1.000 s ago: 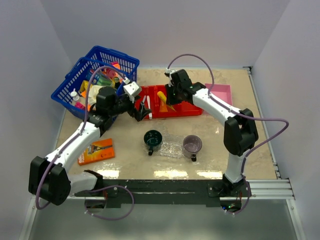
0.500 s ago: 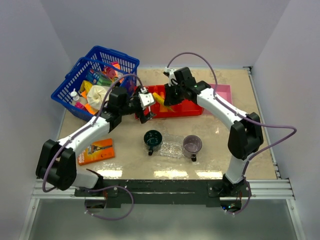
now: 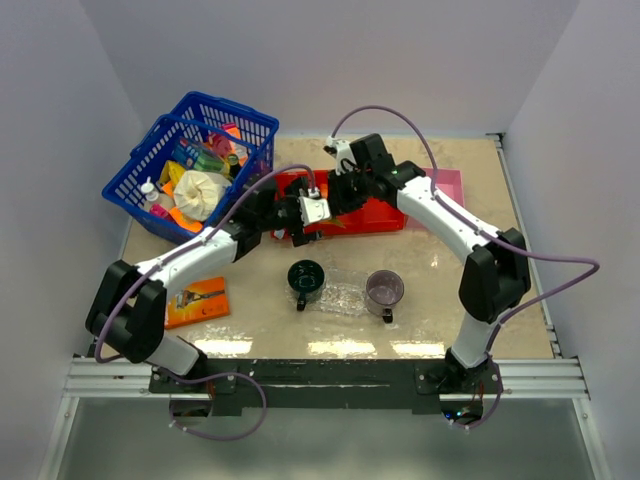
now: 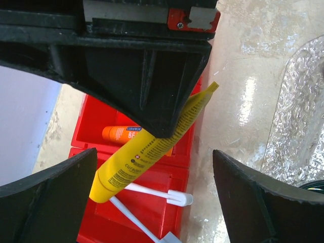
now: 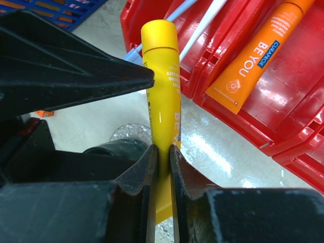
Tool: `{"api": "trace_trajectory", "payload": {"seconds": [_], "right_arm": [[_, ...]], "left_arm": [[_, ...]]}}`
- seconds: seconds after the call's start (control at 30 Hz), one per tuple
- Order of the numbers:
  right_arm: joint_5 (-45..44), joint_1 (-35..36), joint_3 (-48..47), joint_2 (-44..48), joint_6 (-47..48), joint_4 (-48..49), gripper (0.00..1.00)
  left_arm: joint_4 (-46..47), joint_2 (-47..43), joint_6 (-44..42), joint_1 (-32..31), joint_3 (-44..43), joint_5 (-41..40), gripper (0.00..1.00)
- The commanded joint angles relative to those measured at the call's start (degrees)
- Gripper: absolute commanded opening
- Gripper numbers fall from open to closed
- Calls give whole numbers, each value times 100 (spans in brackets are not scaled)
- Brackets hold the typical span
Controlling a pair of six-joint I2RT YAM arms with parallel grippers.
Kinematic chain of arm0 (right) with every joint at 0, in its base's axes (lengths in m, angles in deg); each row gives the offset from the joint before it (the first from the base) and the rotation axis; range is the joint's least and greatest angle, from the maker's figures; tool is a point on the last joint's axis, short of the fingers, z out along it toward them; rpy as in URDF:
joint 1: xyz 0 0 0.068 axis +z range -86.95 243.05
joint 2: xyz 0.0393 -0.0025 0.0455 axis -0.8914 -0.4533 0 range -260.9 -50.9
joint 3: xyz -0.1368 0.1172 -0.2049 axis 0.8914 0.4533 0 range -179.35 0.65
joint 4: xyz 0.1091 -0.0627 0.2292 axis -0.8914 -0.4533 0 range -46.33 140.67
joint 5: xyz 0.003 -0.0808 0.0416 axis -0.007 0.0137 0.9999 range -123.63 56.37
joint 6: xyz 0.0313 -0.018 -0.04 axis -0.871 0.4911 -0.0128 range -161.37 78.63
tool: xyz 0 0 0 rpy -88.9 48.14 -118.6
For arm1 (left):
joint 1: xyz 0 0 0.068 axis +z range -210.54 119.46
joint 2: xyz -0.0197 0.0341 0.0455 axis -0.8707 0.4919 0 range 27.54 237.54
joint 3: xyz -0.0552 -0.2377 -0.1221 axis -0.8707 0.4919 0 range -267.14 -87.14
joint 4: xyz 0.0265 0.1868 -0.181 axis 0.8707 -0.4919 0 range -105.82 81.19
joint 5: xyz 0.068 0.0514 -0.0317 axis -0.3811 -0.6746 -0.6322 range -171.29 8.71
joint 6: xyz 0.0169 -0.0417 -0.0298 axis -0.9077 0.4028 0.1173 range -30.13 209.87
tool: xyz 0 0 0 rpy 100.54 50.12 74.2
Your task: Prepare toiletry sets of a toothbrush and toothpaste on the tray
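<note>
My right gripper [image 5: 162,152] is shut on the flat end of a yellow toothpaste tube [image 5: 162,86], holding it above the front edge of the red bin [image 5: 304,101]. An orange tube [image 5: 258,55] lies in the bin. Two white toothbrushes [image 4: 162,195] lie in the bin's nearer compartment under the yellow tube [image 4: 152,147]. My left gripper [image 4: 154,202] is wide open, its fingers [image 4: 45,202] on either side of the yellow tube's cap end without touching it. The clear bumpy tray [image 3: 345,292] lies in front of the bin, between two cups.
A dark green cup [image 3: 306,278] and a purple cup [image 3: 384,290] stand at the tray's ends. A blue basket [image 3: 190,170] of items sits at the back left. An orange razor pack [image 3: 193,302] lies front left. A pink box [image 3: 440,185] is right of the bin.
My left arm has swung right, from beside the basket to the red bin, bringing its open gripper to the yellow tube. The right gripper has shifted slightly forward with the tube.
</note>
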Motion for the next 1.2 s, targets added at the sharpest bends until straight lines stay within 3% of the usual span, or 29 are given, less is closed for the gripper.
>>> {"api": "trace_trajectory", "payload": {"seconds": [0.0, 0.37, 0.67, 1.03, 1.17], "right_arm": [[450, -33, -154, 393, 139, -25, 0], [899, -33, -225, 402, 235, -245, 0], [1302, -156, -216, 463, 236, -228, 0], [1479, -349, -67, 472, 165, -34, 0], [1514, -367, -58, 489, 130, 18, 0]], "left_arm": [[226, 20, -333, -74, -182, -4, 100], [86, 134, -465, -136, -121, -214, 97], [138, 170, -500, -373, 46, -566, 78], [7, 345, -439, -523, -59, -760, 45], [-160, 416, -360, -567, -226, -777, 21]]}}
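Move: My right hand already pinches the yellow toothpaste; its middle lies about 2 cm left and 1 cm ahead of that hand point. From my wide-open left hand, it is some 4 cm below, 3 cm to the right and 1 cm ahead. Also from my left hand: the white toothbrush about 3 cm ahead, 4 cm left; the orange toothpaste 5 cm ahead, 3 cm right, both some 15 cm down; the green mug 15 cm back, 2 cm left, 13 cm below. I sink my left hand about 3 cm, easing a little to the right, so its open fingers straddle the cap half of the yellow toothpaste, then close them to pinch the tube. My right hand keeps its own pinch on it, drawing back about 2.5 cm first, then creeping up and slightly forward while tilting some 10 degrees. ##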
